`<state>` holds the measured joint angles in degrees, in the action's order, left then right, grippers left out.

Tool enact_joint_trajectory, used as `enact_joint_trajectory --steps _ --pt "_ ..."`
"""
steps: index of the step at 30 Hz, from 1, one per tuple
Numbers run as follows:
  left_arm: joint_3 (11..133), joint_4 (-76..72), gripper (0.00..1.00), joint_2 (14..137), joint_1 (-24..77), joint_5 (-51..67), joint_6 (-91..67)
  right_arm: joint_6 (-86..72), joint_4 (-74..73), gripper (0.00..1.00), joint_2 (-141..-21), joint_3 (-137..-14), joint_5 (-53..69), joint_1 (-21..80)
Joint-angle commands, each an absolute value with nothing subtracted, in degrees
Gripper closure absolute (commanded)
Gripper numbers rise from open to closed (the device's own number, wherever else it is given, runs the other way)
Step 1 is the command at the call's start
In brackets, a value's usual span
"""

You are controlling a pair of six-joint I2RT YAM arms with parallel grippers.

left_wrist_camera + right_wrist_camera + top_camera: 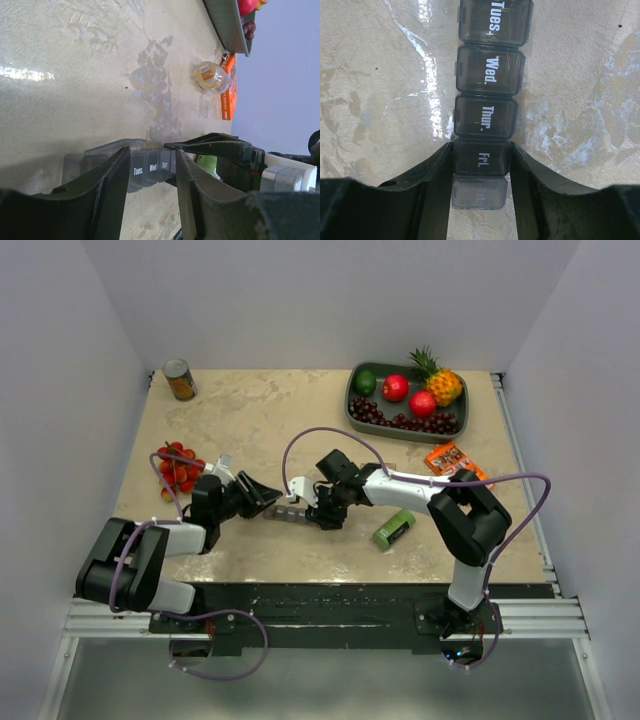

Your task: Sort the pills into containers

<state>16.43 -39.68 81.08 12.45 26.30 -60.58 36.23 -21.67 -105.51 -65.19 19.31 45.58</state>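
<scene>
The containers [489, 75] are a grey strip of day-marked lidded compartments lying on the table, seen small in the top view [288, 510]. My right gripper [481, 149] is shut on the strip at its "Fri." compartment, one finger on each long side. My left gripper [151, 152] is open, its fingers hovering at the strip's other end. A translucent lid [107, 148] stands raised near the left finger. The pills show as amber pieces inside a small clear bottle [212, 77] lying on its side farther back.
A green cylinder [394, 528] lies right of the right gripper [318, 512], an orange packet [453, 461] behind it. The dark fruit tray [352, 412] sits at the back right, a can [180, 380] at the back left, and red cherry tomatoes [178, 468] by the left arm.
</scene>
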Motion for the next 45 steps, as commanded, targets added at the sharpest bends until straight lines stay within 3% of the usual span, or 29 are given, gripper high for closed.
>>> enact_joint_trajectory --steps 1,16,22,30,36,45 --pt "18.5 -43.7 0.54 79.6 12.6 25.2 -60.7 37.2 -24.3 0.71 -108.3 -65.0 19.7 45.6" --pt "20.4 -46.0 0.54 86.7 12.6 23.2 -60.8 37.5 -24.6 0.71 -108.5 -65.0 19.8 45.6" --pt "20.2 -44.6 0.54 82.9 12.6 24.1 -59.3 37.8 -25.0 0.7 -108.5 -65.1 19.6 45.6" --pt "23.3 -25.4 0.44 65.5 12.2 22.9 -49.8 42.1 -27.2 0.68 -108.2 -66.4 16.3 45.5" --pt "30.0 -5.2 0.37 52.6 11.3 19.3 -38.8 54.2 -33.3 0.66 -108.5 -68.5 12.9 45.1" --pt "38.1 11.5 0.33 45.7 10.9 14.3 -25.9 71.4 -46.1 0.62 -112.1 -77.5 14.1 38.8"
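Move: The left fingers are half open, a little above the left end of the pill box. Its Sunday compartment, lid already raised, lies about 2 cm back, 2 cm left and 3 cm below them. The right hand grips the box by Friday, with Sunday about 13 cm to its left and 2 cm forward. From the left hand, the clear bottle lies some 25 cm right and 9 cm forward, and the green bottle 29 cm right and 7 cm back. A left fingertip seems to be on the raised Sunday lid and works forward a centimetre or two, dipping slightly. The left hand then comes away, rising quickly about 15 cm and drifting left as the fingers open wider and the wrist rolls some 30 degrees. The right hand keeps its pinch on Friday, first still, then slides about 5 cm right and forward at level height, turning counter-clockwise. ##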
